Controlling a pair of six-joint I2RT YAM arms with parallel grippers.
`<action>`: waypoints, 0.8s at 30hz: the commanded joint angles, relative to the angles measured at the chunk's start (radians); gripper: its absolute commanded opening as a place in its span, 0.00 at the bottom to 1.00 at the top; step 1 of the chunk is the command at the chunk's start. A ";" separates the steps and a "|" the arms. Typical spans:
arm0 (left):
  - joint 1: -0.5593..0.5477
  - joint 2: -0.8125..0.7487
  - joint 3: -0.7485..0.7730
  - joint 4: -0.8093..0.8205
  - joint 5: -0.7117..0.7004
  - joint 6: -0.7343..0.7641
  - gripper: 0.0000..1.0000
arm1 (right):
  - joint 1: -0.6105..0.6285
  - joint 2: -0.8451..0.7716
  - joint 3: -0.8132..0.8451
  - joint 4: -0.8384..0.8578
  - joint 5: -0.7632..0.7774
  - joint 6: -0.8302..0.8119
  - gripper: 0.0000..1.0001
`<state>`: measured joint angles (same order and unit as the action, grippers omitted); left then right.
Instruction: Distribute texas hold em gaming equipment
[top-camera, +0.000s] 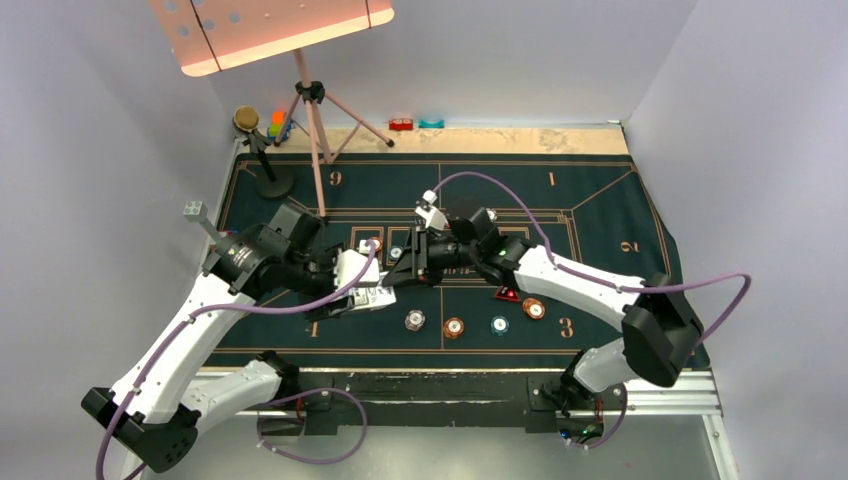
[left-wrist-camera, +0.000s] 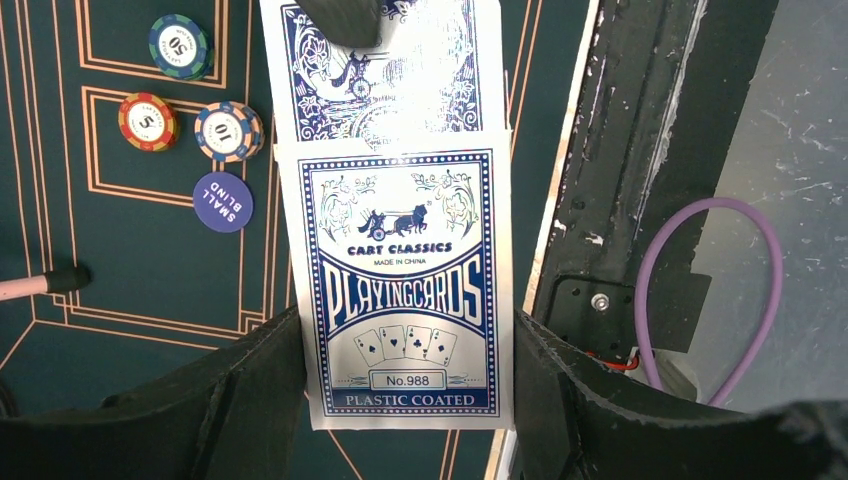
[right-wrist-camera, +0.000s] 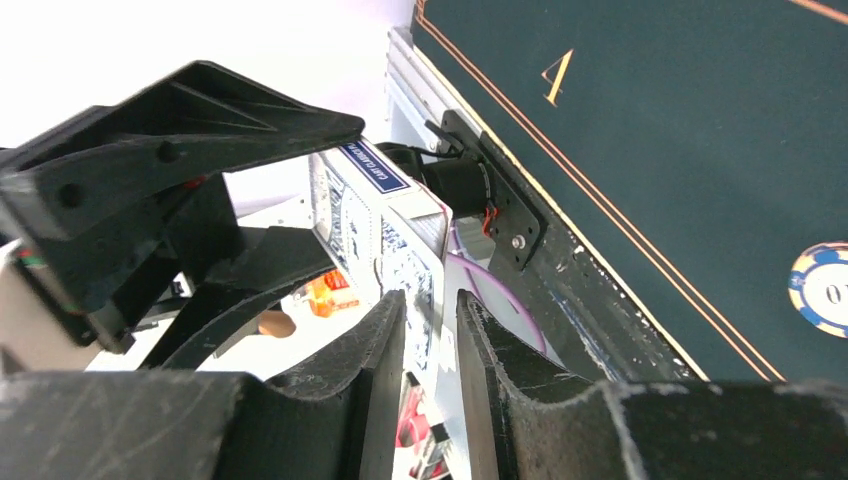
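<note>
My left gripper (top-camera: 350, 284) (left-wrist-camera: 405, 335) is shut on a blue-and-white playing-card box (left-wrist-camera: 400, 250) (top-camera: 368, 293), holding it by its long sides above the mat's near edge. Patterned-back cards (left-wrist-camera: 385, 75) stick out of the box's open end. My right gripper (top-camera: 402, 268) (right-wrist-camera: 432, 310) faces it. Its fingers (left-wrist-camera: 345, 18) straddle those cards with a narrow gap showing beside them. On the green mat (top-camera: 600, 200) lie a white chip (top-camera: 415, 320), an orange chip (top-camera: 453, 327), a teal chip (top-camera: 499, 324), another orange chip (top-camera: 534, 309) and a red marker (top-camera: 508, 294). A blue "small blind" disc (left-wrist-camera: 222, 201) lies beside three chips (left-wrist-camera: 229, 131).
A pink-legged tripod (top-camera: 318, 140) stands on the mat's back left, one foot (left-wrist-camera: 40, 283) near the chips. A black stand (top-camera: 262, 155) and toy blocks (top-camera: 277, 125) are to its left. The metal rail (top-camera: 660, 400) and a purple cable (left-wrist-camera: 700, 290) run along the near edge.
</note>
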<state>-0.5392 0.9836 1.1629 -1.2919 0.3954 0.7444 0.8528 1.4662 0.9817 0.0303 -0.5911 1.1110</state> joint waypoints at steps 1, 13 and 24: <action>-0.005 -0.009 0.028 0.008 0.050 -0.008 0.33 | -0.041 -0.089 0.008 -0.063 0.044 -0.062 0.30; -0.005 -0.010 0.036 0.016 0.069 -0.033 0.31 | -0.042 -0.092 -0.012 -0.053 0.029 -0.082 0.53; -0.005 -0.003 0.057 0.061 0.121 -0.106 0.27 | 0.019 -0.059 -0.013 0.088 0.001 -0.012 0.62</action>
<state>-0.5392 0.9840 1.1679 -1.2812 0.4564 0.6838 0.8650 1.4010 0.9642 0.0662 -0.5793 1.0767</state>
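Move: The playing cards sticking out of their box lie roughly 2 cm back and 2 cm left of the right hand, at about its height. The card box, held by the left hand, is about 7 cm left and 3 cm back. Far below, roughly 19 cm down, the 10 chip lies some 9 cm ahead and 3 cm left, and the silver chip stack 2 cm back and 5 cm right. From the left hand the exposed cards lie about 7 cm right, 1 cm ahead and 3 cm up. Starting with its narrowly parted fingertips at the cards' exposed end, the right hand draws off some 2 cm to the right, slightly forward and up. Its fingers then spread to about twice their gap as it swings back and left around the card end, finishing about 2 cm higher. The left hand keeps its hold on the card box, easing about 1 cm right and tilting its fingers some 5 degrees. ##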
